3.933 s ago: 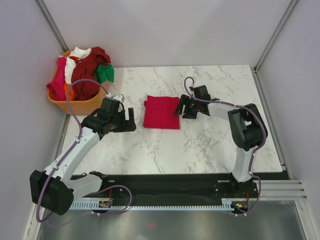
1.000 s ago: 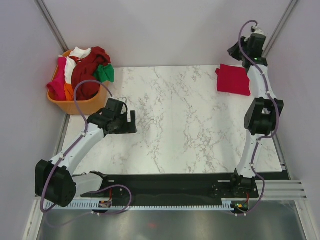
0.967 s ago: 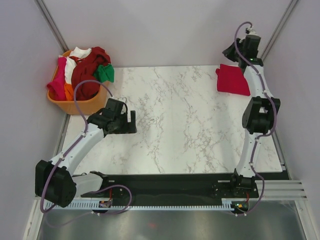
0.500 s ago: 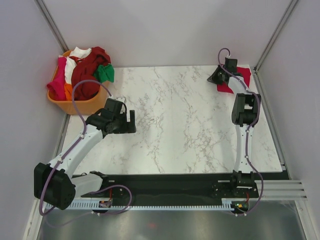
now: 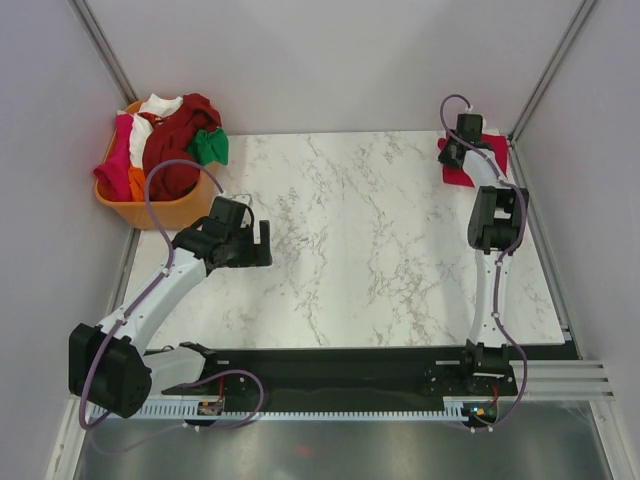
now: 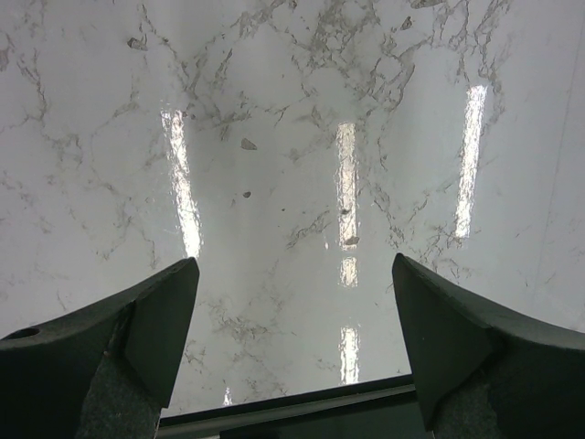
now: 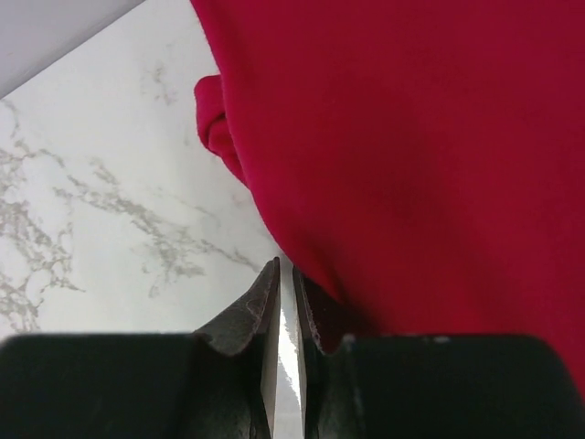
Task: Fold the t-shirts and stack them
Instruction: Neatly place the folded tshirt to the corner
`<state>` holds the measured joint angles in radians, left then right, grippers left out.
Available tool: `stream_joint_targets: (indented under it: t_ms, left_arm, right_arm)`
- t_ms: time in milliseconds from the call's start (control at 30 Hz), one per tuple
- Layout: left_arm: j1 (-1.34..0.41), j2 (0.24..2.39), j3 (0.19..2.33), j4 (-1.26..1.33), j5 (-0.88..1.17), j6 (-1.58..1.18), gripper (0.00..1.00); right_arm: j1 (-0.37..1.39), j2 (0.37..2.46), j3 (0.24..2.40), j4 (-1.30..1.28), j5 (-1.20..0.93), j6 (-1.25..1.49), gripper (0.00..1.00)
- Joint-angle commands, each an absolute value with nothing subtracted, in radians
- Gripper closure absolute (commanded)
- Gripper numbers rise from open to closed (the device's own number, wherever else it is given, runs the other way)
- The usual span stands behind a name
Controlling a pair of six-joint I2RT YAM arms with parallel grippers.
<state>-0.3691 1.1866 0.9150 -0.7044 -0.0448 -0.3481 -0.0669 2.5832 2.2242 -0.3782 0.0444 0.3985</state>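
Note:
A folded crimson t-shirt (image 5: 493, 152) lies at the table's far right corner and fills the upper right of the right wrist view (image 7: 411, 137). My right gripper (image 5: 453, 152) (image 7: 286, 265) pushes the shirt's left edge to the right. Its jaws are shut to a thin slit with only bare marble showing between them, and the right finger (image 7: 320, 311) sits against the cloth's edge. My left gripper (image 5: 262, 245) (image 6: 292, 265) hangs wide open over bare marble at the left, with nothing between its fingers. More t-shirts are heaped in the basket: maroon (image 5: 175, 145), magenta (image 5: 118, 160), white (image 5: 155, 108) and green (image 5: 210, 148).
The orange plastic basket (image 5: 150, 212) stands off the table's far left corner. The white marble table (image 5: 380, 250) lies between grey walls with metal posts at the back corners. A black rail runs along the near edge.
The crimson t-shirt went from the table's middle to the far right corner. Over the last second the right arm came down from above the corner to the shirt's edge. The left arm stayed put.

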Motion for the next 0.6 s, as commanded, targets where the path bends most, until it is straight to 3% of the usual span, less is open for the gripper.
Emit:
stream_joint_targets:
  t_ms: [0, 300, 400, 433, 467, 567]
  left_arm:
    - [-0.374, 1.189, 0.919, -0.684, -0.055, -0.322, 0.06]
    - [-0.374, 1.195, 0.920, -0.684, -0.052, -0.325, 0.06]
    - [-0.376, 1.195, 0.920, -0.684, -0.054, -0.325, 0.06]
    - [-0.374, 1.196, 0.922, -0.684, -0.052, -0.325, 0.06]
    - [-0.374, 1.197, 0.923, -0.684, -0.055, -0.325, 0.06]
    - [-0.374, 1.200, 0.925, -0.684, -0.058, -0.324, 0.06]
  right_arm:
    - [-0.139, 2.557, 2.227, -0.479, 0.138, 0.370, 0.82]
    - [-0.172, 2.514, 2.224, -0.494, 0.092, 0.315, 0.76]
    - [-0.164, 2.488, 2.229, -0.482, -0.032, 0.279, 0.63]
    - [-0.155, 2.479, 2.232, -0.482, -0.058, 0.266, 0.55]
    - [-0.129, 2.456, 2.232, -0.480, -0.099, 0.244, 0.40]
    - [-0.046, 2.387, 2.223, -0.480, -0.130, 0.170, 0.17]
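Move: The folded t-shirt's middle lies about 9 cm to the right hand's right, roughly level fore and aft and at fingertip height; the nearly shut fingertips are already at its left edge. The small rolled flap at its far left corner is some 5 cm ahead of this hand and 1 cm left, and the table's far right corner about 9 cm ahead and 15 cm right. From the idle left hand the shirt is roughly 38 cm ahead, 55 cm right and 10 cm lower. With its nearly closed fingertips at the t-shirt's left edge, the right hand keeps pushing the shirt right, going about 8 cm along the table towards the right side and drawing back some 2 cm. It then reverses to the left by 3 or 4 cm, opening the fingers wide and starting to lift as they come free of the cloth. ##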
